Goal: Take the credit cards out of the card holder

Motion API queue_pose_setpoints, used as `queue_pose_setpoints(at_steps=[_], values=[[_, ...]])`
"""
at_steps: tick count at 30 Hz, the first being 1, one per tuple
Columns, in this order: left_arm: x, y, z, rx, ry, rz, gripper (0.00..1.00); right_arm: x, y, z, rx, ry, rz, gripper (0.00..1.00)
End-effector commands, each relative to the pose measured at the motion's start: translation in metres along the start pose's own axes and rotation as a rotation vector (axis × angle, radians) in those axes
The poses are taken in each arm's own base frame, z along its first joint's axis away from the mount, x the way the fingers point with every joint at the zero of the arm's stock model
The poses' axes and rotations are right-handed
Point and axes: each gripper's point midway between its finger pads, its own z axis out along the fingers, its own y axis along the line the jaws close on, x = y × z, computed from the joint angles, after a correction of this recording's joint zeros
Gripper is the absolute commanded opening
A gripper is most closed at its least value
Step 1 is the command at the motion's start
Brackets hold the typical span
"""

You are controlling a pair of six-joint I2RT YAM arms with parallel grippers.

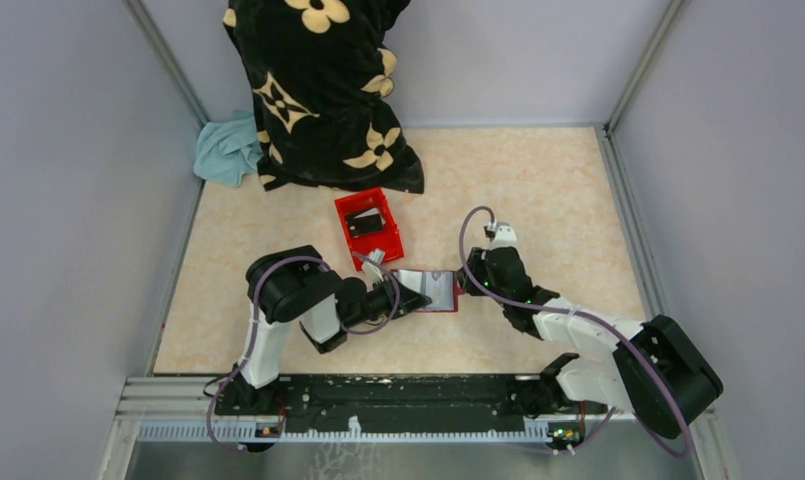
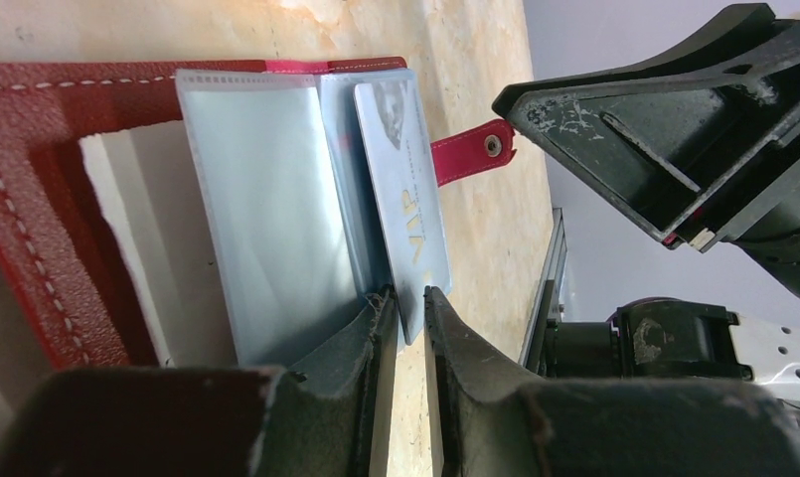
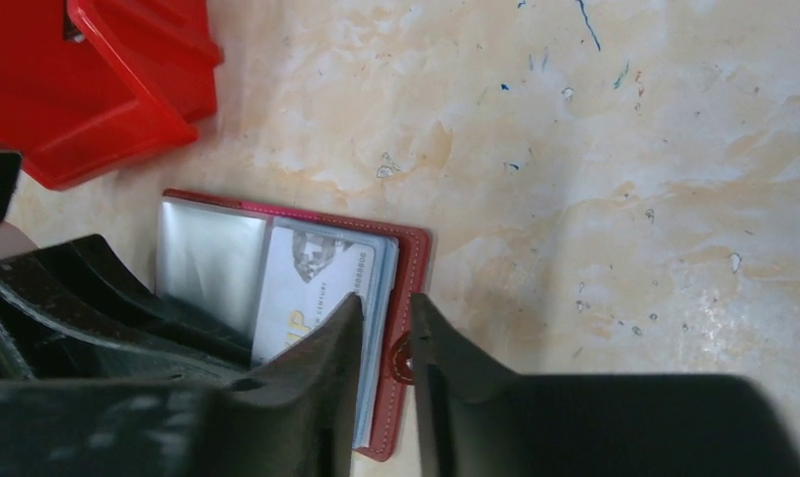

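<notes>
The card holder (image 1: 440, 290) lies open on the table between my two grippers, a dark red wallet (image 2: 38, 199) with clear sleeves. A pale blue-grey credit card (image 2: 400, 169) marked VIP sticks out of a sleeve. My left gripper (image 2: 407, 298) comes in from the left (image 1: 408, 296), its jaws narrowed on that card's corner. My right gripper (image 3: 388, 303) hangs over the holder's right edge (image 3: 412, 258), open, one finger above the card (image 3: 311, 283) and the other above the red border by the snap. In the top view it sits at the holder's right end (image 1: 465, 283).
A bright red plastic box (image 1: 368, 227) stands just behind the holder, with a dark item inside. A black flower-patterned bag (image 1: 318, 90) and a blue cloth (image 1: 226, 150) sit at the back left. The holder's strap with its snap (image 2: 470, 154) points toward the right arm.
</notes>
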Motion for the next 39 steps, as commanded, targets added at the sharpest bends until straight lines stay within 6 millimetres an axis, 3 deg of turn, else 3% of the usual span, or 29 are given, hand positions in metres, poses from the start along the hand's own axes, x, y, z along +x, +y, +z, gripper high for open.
queue_pose_setpoints(at_steps=[1,5,39], values=[[-0.003,0.002,-0.007,0.030,-0.043,0.052,0.25,-0.022,0.024,0.008,-0.067,-0.053,0.008,0.17],[-0.002,0.002,-0.007,0.033,-0.042,0.053,0.25,-0.021,0.024,0.012,-0.062,-0.045,0.019,0.00],[-0.001,0.004,-0.007,0.032,-0.036,0.053,0.25,-0.006,0.018,0.020,-0.039,-0.006,0.039,0.00]])
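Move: Just below the right hand lies the card holder's red snap strap, about 1 cm to its left and 2 cm down. The VIP card in its sleeve is some 5 cm to the right hand's left and level with it fore and aft. The red box sits about 18 cm to the left and 13 cm ahead, a few cm lower. From the left hand, the strap is roughly 6 cm to the right and 3 cm ahead, at about the same height. Sinking about 2 cm and easing about 1 cm left towards the holder's right edge, the right hand shuts its part-open fingers on the red strap, tipping slightly downward, then stays there with its fingers closed. The left hand holds still at the near edge of the VIP card and its sleeve, its gap unchanged. ##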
